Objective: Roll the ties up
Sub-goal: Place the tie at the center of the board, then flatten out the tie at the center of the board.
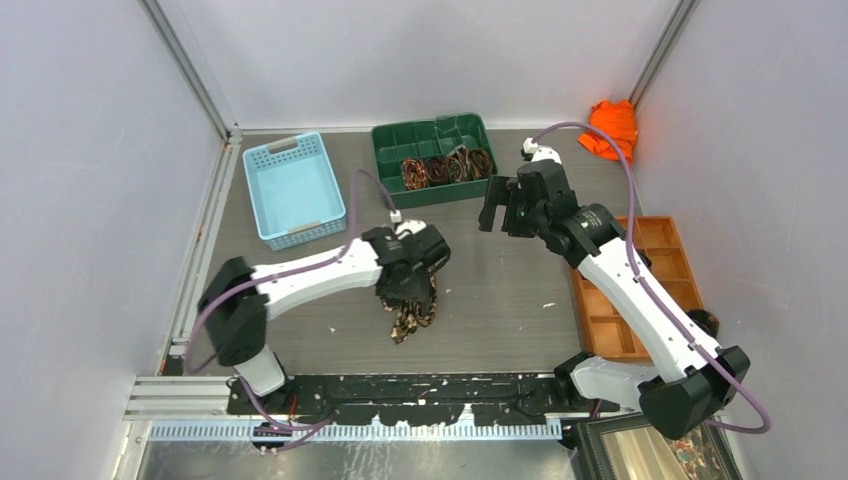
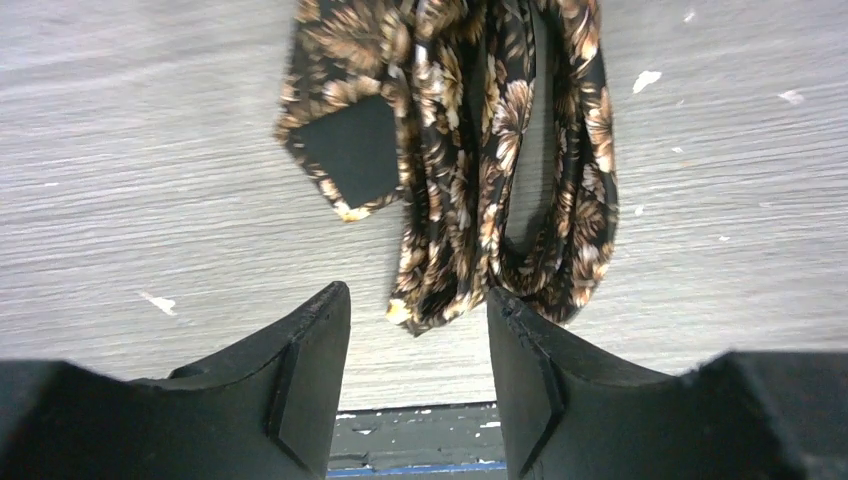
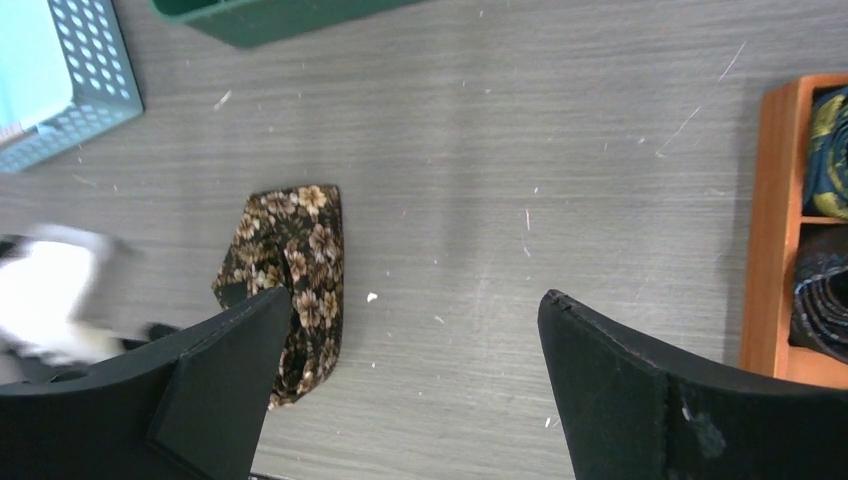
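Observation:
A brown and black floral tie (image 1: 412, 315) lies folded in a loose bunch on the grey table, just in front of the left arm's wrist. In the left wrist view the tie (image 2: 470, 150) lies mostly beyond the fingertips, its pointed end turned over to show black lining. My left gripper (image 2: 420, 300) hangs over its near end, open, with that end showing between the fingertips. My right gripper (image 1: 500, 207) is raised over the table's middle, open and empty (image 3: 415, 300); its view shows the same tie (image 3: 295, 275) to the left. Several rolled ties (image 1: 445, 167) sit in the green bin (image 1: 432, 135).
A light blue basket (image 1: 290, 185) stands at the back left. A wooden divided tray (image 1: 640, 290) at the right holds dark rolled ties (image 3: 825, 290). An orange cloth (image 1: 612, 125) lies in the back right corner. Small white specks dot the table.

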Robot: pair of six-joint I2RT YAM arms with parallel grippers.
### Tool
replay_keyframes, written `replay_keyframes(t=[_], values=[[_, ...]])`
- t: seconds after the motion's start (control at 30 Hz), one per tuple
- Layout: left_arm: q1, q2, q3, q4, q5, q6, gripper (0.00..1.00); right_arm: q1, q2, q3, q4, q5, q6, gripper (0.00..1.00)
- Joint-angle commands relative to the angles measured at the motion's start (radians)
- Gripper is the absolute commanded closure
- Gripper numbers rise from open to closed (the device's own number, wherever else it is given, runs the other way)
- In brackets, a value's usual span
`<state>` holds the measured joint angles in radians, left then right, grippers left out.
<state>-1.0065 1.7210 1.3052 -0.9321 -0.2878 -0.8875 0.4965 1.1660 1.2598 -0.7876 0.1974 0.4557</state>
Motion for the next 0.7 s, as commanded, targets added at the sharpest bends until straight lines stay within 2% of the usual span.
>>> replay_keyframes(t=[0.0, 0.1, 0.13, 0.23, 0.3, 0.43, 0.67], values=[[0.005, -0.203, 0.05, -0.09, -0.171, -0.022, 0.45, 0.045, -0.001, -0.03, 0.007, -0.056, -0.004, 0.0], [0.005, -0.301, 0.04, -0.115, -0.217, -0.039, 0.46, 0.147, 0.012, -0.052, -0.009, -0.01, -0.016, 0.0], [0.005, -0.332, 0.025, -0.128, -0.242, -0.055, 0.5, 0.186, 0.02, -0.058, -0.011, -0.003, -0.014, 0.0], [0.008, -0.445, -0.043, -0.134, -0.318, -0.109, 0.74, 0.289, 0.077, -0.074, -0.003, 0.0, -0.01, 0.01], [0.016, -0.503, -0.086, -0.135, -0.33, -0.139, 0.84, 0.331, 0.147, -0.049, -0.007, 0.006, -0.033, 0.03], [0.021, -0.579, -0.122, -0.191, -0.352, -0.182, 0.86, 0.375, 0.348, 0.109, -0.021, 0.028, -0.137, 0.03], [0.022, -0.698, -0.128, -0.311, -0.426, -0.212, 0.83, 0.416, 0.744, 0.409, -0.076, 0.096, -0.324, 0.04]])
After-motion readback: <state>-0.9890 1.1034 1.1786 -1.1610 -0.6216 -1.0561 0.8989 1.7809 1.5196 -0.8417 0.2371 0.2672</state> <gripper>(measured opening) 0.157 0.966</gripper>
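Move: Beneath the left hand, which has already let go, the tie lies on the board some 6 cm down, its middle about 2 cm nearer the base. From the right hand it is roughly 18 cm to the left, 11 cm back and 23 cm below. The green tray stands about 14 cm ahead and 13 cm left of the right hand; the blue basket is some 17 cm ahead and 21 cm left of the left hand. Clearing the tie, the left hand rises about 13 cm, then mostly slides some 12 cm left, tilting its fingers outward while they close from half open to nearly shut on nothing. Meanwhile the right hand swings left and down towards the tie with fingers wide open, drawing back and then reaching forward again, turning some 30 degrees counter-clockwise; it touches nothing yet. ##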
